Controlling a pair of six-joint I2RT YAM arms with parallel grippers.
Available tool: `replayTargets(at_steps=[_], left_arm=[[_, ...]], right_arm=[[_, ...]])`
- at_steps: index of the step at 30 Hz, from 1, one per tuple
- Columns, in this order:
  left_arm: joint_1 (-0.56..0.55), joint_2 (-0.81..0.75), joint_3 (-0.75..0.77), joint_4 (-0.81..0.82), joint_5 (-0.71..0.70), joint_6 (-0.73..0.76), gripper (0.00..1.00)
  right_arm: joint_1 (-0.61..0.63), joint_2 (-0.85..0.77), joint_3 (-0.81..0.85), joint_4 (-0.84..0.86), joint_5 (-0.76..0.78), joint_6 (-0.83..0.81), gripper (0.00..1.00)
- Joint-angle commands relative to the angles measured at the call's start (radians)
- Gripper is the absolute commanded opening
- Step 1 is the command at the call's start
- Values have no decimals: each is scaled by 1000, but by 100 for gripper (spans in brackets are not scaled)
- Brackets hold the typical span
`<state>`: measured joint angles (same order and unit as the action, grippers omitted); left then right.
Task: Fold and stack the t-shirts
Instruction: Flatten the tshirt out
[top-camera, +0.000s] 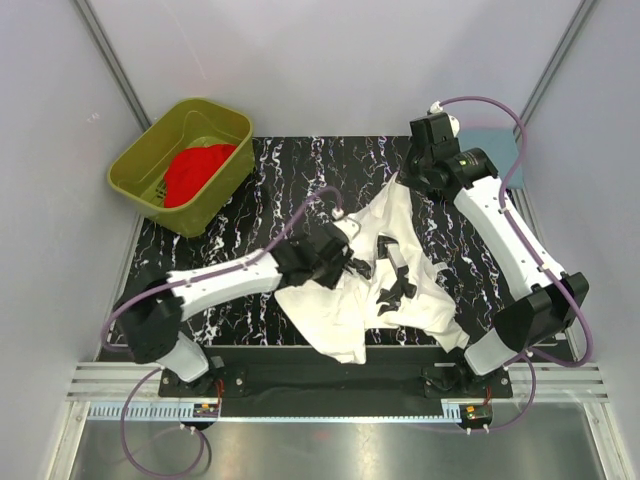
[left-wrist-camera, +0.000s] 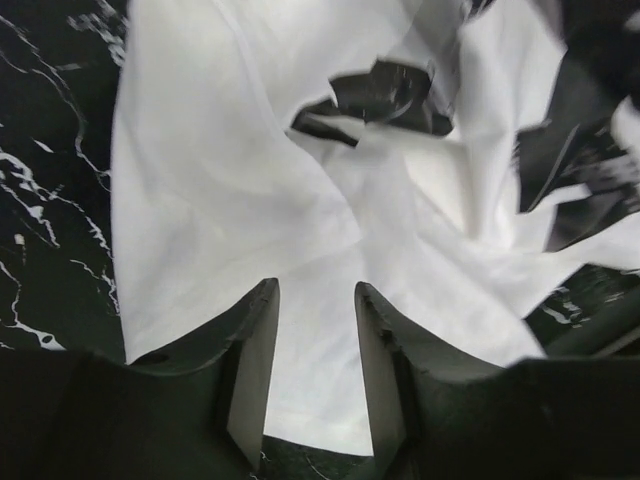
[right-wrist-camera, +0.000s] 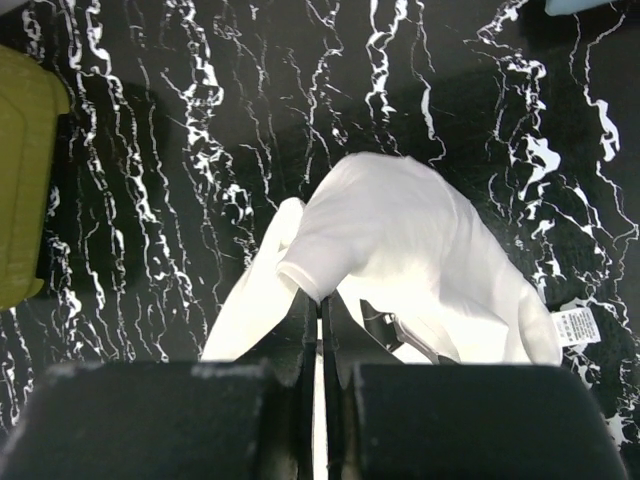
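Note:
A crumpled white t-shirt (top-camera: 340, 305) with black print (top-camera: 392, 285) lies on the black marbled mat. My right gripper (top-camera: 403, 180) is at its far corner, shut on a fold of the white cloth (right-wrist-camera: 400, 230), which rises in a peak to the pinched jaws (right-wrist-camera: 321, 298). Over the shirt's left part my left gripper (top-camera: 352, 264) hangs low. In the left wrist view its jaws (left-wrist-camera: 317, 290) stand apart with the white cloth (left-wrist-camera: 230, 200) beneath them. A red t-shirt (top-camera: 195, 172) lies bunched inside the tub.
The olive-green tub (top-camera: 135, 175) sits on the mat's far left corner; its side (right-wrist-camera: 20, 190) shows at the left of the right wrist view. A pale blue pad (top-camera: 492, 148) lies behind the right arm. A care label (right-wrist-camera: 573, 325) hangs from the shirt.

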<state>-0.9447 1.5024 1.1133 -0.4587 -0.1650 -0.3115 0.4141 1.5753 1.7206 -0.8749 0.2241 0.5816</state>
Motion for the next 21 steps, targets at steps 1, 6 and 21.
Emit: replayTargets(at_steps=[1, 6, 21], left_arm=[[-64, 71, -17, 133, -97, 55, 44], [-121, 182, 63, 118, -152, 54, 46], [-137, 294, 65, 100, -260, -60, 43]], right_arm=[[-18, -51, -13, 60, -9, -22, 0], [-26, -49, -27, 73, -29, -23, 0], [-44, -78, -64, 70, -37, -40, 0]])
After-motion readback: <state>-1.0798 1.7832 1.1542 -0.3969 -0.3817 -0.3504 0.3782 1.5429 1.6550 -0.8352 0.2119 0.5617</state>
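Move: The t-shirt's loose inner fold, in the flat part on the table, lies some 9 cm below the left hand, about 3 cm to its right and level with it fore and aft. A small black print patch is about 5 cm ahead of that fold and 3 cm farther right; the larger black print lies some 11 cm to its right and 2 cm ahead. From the right hand, the fold lies roughly 15 cm back, 14 cm left and 24 cm below. The t-shirt's inner fold is what the left hand sinks towards, dropping about 8 cm quickly at first and then easing off, while drifting some 2.5 cm to the right. Its fingers stay partly open and tilt roughly 10 to 15 degrees to point more steeply down, ending astride the fold's edge close above the cloth; contact can't be made out. The right hand keeps the shirt's raised corner pinched, up and well forward. ##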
